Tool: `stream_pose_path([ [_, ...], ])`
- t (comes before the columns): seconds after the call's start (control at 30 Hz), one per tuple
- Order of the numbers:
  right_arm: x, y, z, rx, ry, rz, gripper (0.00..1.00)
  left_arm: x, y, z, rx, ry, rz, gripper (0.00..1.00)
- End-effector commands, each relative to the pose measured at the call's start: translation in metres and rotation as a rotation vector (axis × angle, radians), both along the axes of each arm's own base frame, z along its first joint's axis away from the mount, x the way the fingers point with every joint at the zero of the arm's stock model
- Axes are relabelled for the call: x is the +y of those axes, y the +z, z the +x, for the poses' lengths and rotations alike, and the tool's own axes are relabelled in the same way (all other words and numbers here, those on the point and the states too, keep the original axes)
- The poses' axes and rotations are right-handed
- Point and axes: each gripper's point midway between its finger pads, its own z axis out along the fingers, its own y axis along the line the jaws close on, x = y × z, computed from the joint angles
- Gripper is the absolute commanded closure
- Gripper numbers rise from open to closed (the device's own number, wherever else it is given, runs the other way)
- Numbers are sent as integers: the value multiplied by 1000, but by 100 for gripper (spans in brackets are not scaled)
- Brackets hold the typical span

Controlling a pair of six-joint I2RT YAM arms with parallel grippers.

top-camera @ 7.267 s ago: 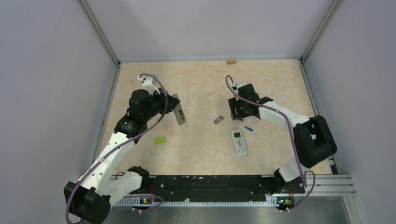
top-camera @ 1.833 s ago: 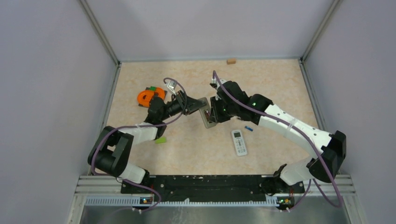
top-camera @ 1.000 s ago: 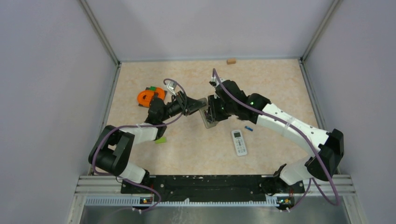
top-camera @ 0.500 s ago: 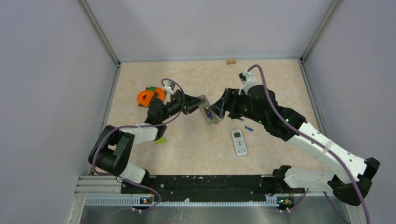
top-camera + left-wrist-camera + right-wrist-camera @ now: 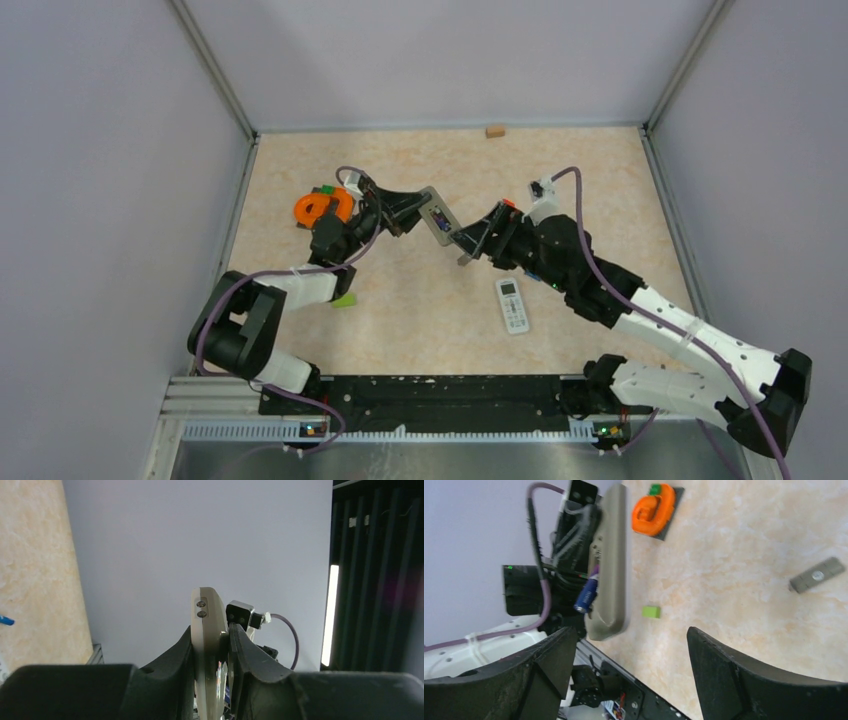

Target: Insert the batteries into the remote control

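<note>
My left gripper (image 5: 412, 213) is shut on a grey remote control (image 5: 447, 230) and holds it up off the table. In the left wrist view the remote control (image 5: 206, 625) stands edge-on between both fingers. One dark purple-blue battery (image 5: 586, 595) sits in the open back of the remote control (image 5: 611, 555). My right gripper (image 5: 468, 243) hangs open just right of the remote's lower end, nothing between its fingers (image 5: 744, 675). A blue battery (image 5: 4, 620) lies on the table; in the top view my right arm hides it.
A white remote (image 5: 512, 305) lies on the table under my right arm. A small grey cover (image 5: 817, 575) lies near it. An orange piece on a dark plate (image 5: 322, 207), a green block (image 5: 344, 299) and a brown block (image 5: 494, 130) are also on the table.
My right gripper has opened wide and pulled back to the right, away from the remote. The battery stays in the remote. My left gripper has raised and turned the remote slightly.
</note>
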Motion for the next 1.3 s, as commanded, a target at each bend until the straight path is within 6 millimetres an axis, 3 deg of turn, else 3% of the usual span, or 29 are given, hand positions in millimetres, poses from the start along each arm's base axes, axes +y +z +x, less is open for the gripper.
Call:
stream_pose_path([
  [0.0, 8, 71, 0, -141, 9, 243, 22, 11, 59, -12, -87, -16, -157, 100],
  [0.17, 14, 74, 2, -140, 18, 259, 41, 12, 68, -14, -102, -16, -172, 100],
  [0.3, 17, 68, 5, -123, 13, 253, 48, 13, 70, -15, -111, -13, -174, 100],
  [1.07, 36, 55, 13, -88, 42, 214, 53, 12, 67, -21, -130, -13, -151, 100],
  [1.27, 31, 58, 10, -110, 41, 231, 45, 12, 64, -19, -131, -6, -138, 100],
])
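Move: From the right hand, the blue battery sticking out of the open compartment lies about 4 cm ahead, 4 cm to the left and 2 cm above. The remote control's middle is some 5 cm ahead, 5 cm left and 3 cm up. The loose battery cover is almost straight below on the table, around 22 cm down; the second remote lies about 12 cm right and 10 cm back, equally low. From the left hand, that battery is roughly level, 4 cm back and 4 cm right. Upward first, about 5 cm, then to the left and a little forward with a slight sink, the right hand closes in on the blue battery, rolling its left side up some 10 degrees. Its fingers narrow from wide open to about half, and one fingertip arrives at the battery's protruding end. The left hand keeps its grip on the remote control and raises it about 3 cm, tilting slightly. ##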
